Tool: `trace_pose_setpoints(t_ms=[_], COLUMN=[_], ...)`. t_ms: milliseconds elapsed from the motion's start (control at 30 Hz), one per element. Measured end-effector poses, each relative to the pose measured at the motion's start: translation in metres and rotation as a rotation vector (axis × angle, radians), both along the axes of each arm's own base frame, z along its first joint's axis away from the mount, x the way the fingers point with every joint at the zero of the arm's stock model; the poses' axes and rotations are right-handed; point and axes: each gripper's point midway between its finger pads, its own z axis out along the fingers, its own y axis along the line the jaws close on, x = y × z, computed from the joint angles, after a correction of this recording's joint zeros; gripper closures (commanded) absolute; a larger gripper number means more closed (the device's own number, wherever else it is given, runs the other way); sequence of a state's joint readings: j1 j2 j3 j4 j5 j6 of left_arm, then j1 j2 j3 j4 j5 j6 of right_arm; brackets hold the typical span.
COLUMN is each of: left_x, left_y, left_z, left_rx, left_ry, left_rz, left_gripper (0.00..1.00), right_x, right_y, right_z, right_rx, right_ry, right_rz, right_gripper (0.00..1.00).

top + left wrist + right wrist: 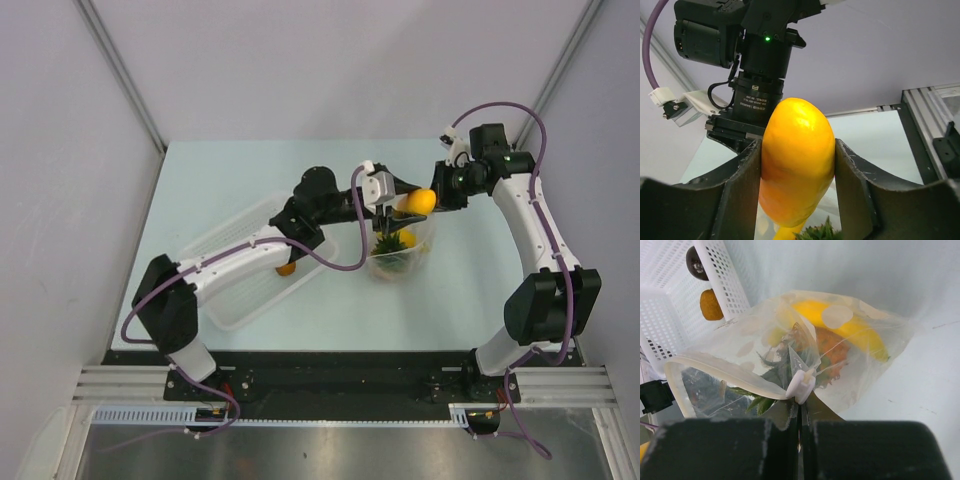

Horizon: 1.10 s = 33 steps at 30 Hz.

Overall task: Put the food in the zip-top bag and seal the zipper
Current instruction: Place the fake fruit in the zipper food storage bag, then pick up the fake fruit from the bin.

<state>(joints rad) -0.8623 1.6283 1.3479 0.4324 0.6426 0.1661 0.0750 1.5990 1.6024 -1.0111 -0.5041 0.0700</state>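
My left gripper [798, 146] is shut on a yellow-orange toy fruit [797, 170], held in the air just above the zip-top bag [402, 256]. In the top view this fruit [418, 201] hangs between both arms. My right gripper [801, 414] is shut on the bag's edge right below the white zipper slider [801, 384], holding the mouth up and open. The whitish zipper strip [722, 371] curves off to the left. Inside the bag [867, 372] lie a yellow banana [860, 332] and an orange pineapple [834, 351] with a green crown [774, 376].
The white perforated basket [232, 292] lies left of the bag, under my left arm, with an orange fruit [287, 268] in it. In the right wrist view the basket [725, 275] holds a dark brown fruit [695, 262] and an orange-brown one [711, 304].
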Motion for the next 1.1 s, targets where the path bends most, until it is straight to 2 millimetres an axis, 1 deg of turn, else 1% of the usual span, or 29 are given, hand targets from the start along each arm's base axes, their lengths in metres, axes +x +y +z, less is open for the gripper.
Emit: trace_pose_setpoints(t_ms=[33, 100, 167, 200, 233, 300, 367, 433, 533, 567, 600, 633, 700, 733, 800, 867, 933, 967, 1033, 1067, 1100], left_x=[0.003, 0.010, 0.016, 0.020, 0.024, 0.032, 0.039, 0.043, 0.046, 0.047, 0.047, 0.048, 0.049, 0.051, 0.054, 0.062, 0.076, 0.083, 0.097, 0.102, 0.107], left_y=[-0.003, -0.009, -0.014, -0.016, -0.018, -0.021, -0.020, -0.017, -0.010, -0.005, 0.005, 0.010, 0.032, 0.046, 0.072, 0.105, 0.142, 0.157, 0.184, 0.194, 0.206], left_z=[-0.001, -0.005, -0.012, -0.015, -0.020, -0.030, -0.036, -0.037, -0.030, -0.024, -0.014, -0.009, 0.007, 0.016, 0.027, 0.032, 0.024, 0.017, -0.009, -0.022, -0.039], left_rx=[-0.010, -0.028, -0.032, -0.033, -0.029, -0.019, -0.013, -0.013, -0.018, -0.022, -0.024, -0.027, -0.026, -0.029, -0.028, -0.018, 0.016, 0.037, 0.108, 0.142, 0.187], left_ry=[-0.008, -0.022, -0.031, -0.040, -0.045, -0.051, -0.047, -0.039, -0.036, -0.032, -0.026, -0.026, -0.018, -0.019, -0.017, -0.006, 0.030, 0.053, 0.120, 0.148, 0.187], left_rz=[0.003, 0.011, 0.022, 0.032, 0.042, 0.066, 0.093, 0.110, 0.127, 0.138, 0.151, 0.159, 0.193, 0.217, 0.261, 0.325, 0.408, 0.444, 0.516, 0.541, 0.570], left_gripper=[0.58, 0.53, 0.41, 0.28, 0.22, 0.01, 0.00, 0.00, 0.00, 0.00, 0.00, 0.00, 0.00, 0.00, 0.00, 0.00, 0.00, 0.01, 0.02, 0.04, 0.07], right_x=[0.000, 0.001, 0.001, 0.001, 0.001, 0.001, 0.001, 0.001, 0.002, 0.002, 0.002, 0.003, 0.003, 0.004, 0.005, 0.006, 0.006, 0.007, 0.007, 0.007, 0.007], right_y=[0.000, 0.000, 0.000, 0.000, 0.000, 0.000, 0.000, 0.000, 0.000, 0.000, 0.000, 0.000, 0.000, 0.000, 0.000, 0.001, 0.002, 0.002, 0.003, 0.003, 0.004], right_z=[0.000, 0.001, 0.002, 0.002, 0.002, 0.002, 0.002, 0.002, 0.002, 0.001, 0.000, -0.001, -0.002, -0.003, -0.002, -0.001, 0.001, 0.002, 0.002, 0.002, 0.003], right_rx=[0.000, -0.001, -0.001, -0.002, -0.002, -0.002, -0.002, -0.002, -0.002, -0.003, -0.003, -0.003, -0.003, -0.003, -0.003, -0.004, -0.005, -0.007, -0.018, -0.025, -0.033], right_ry=[-0.001, -0.004, -0.007, -0.006, -0.007, -0.006, -0.007, -0.007, -0.006, -0.004, 0.000, 0.002, 0.006, 0.006, 0.005, 0.001, -0.008, -0.012, -0.022, -0.026, -0.032], right_rz=[-0.001, -0.001, -0.002, -0.002, -0.002, -0.002, -0.002, -0.002, -0.002, -0.002, -0.002, -0.002, -0.002, -0.002, -0.001, 0.000, 0.007, 0.012, 0.022, 0.026, 0.031], right_gripper=[1.00, 1.00, 1.00, 1.00, 1.00, 1.00, 1.00, 1.00, 1.00, 1.00, 1.00, 1.00, 1.00, 1.00, 1.00, 1.00, 1.00, 1.00, 1.00, 1.00, 1.00])
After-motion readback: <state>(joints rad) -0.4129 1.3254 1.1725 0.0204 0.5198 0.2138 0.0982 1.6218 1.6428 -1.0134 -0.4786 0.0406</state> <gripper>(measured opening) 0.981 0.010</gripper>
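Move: The mango is still in the left fingers, above the zip bag. The bag's middle lies about 6 cm ahead of the left hand, 1 cm left and 22 cm below. The brown fruit in the basket is some 27 cm left, 4 ahead and 30 down; the dark round fruit lies about 8 cm beyond the brown one. From the right hand, pinching the bag's rim, the bag's middle is about 4 cm back, 7 left and 10 below. The mango is carried forward and down, about 4 cm each, over the bag's mouth, and the left fingers spread wide to let go of it. The empty left hand then swings some 22 cm left and a little forward towards the basket, rising first and dipping again late, while turning some 30 degrees counter-clockwise. The right hand stays put, still pinching the bag's rim. ##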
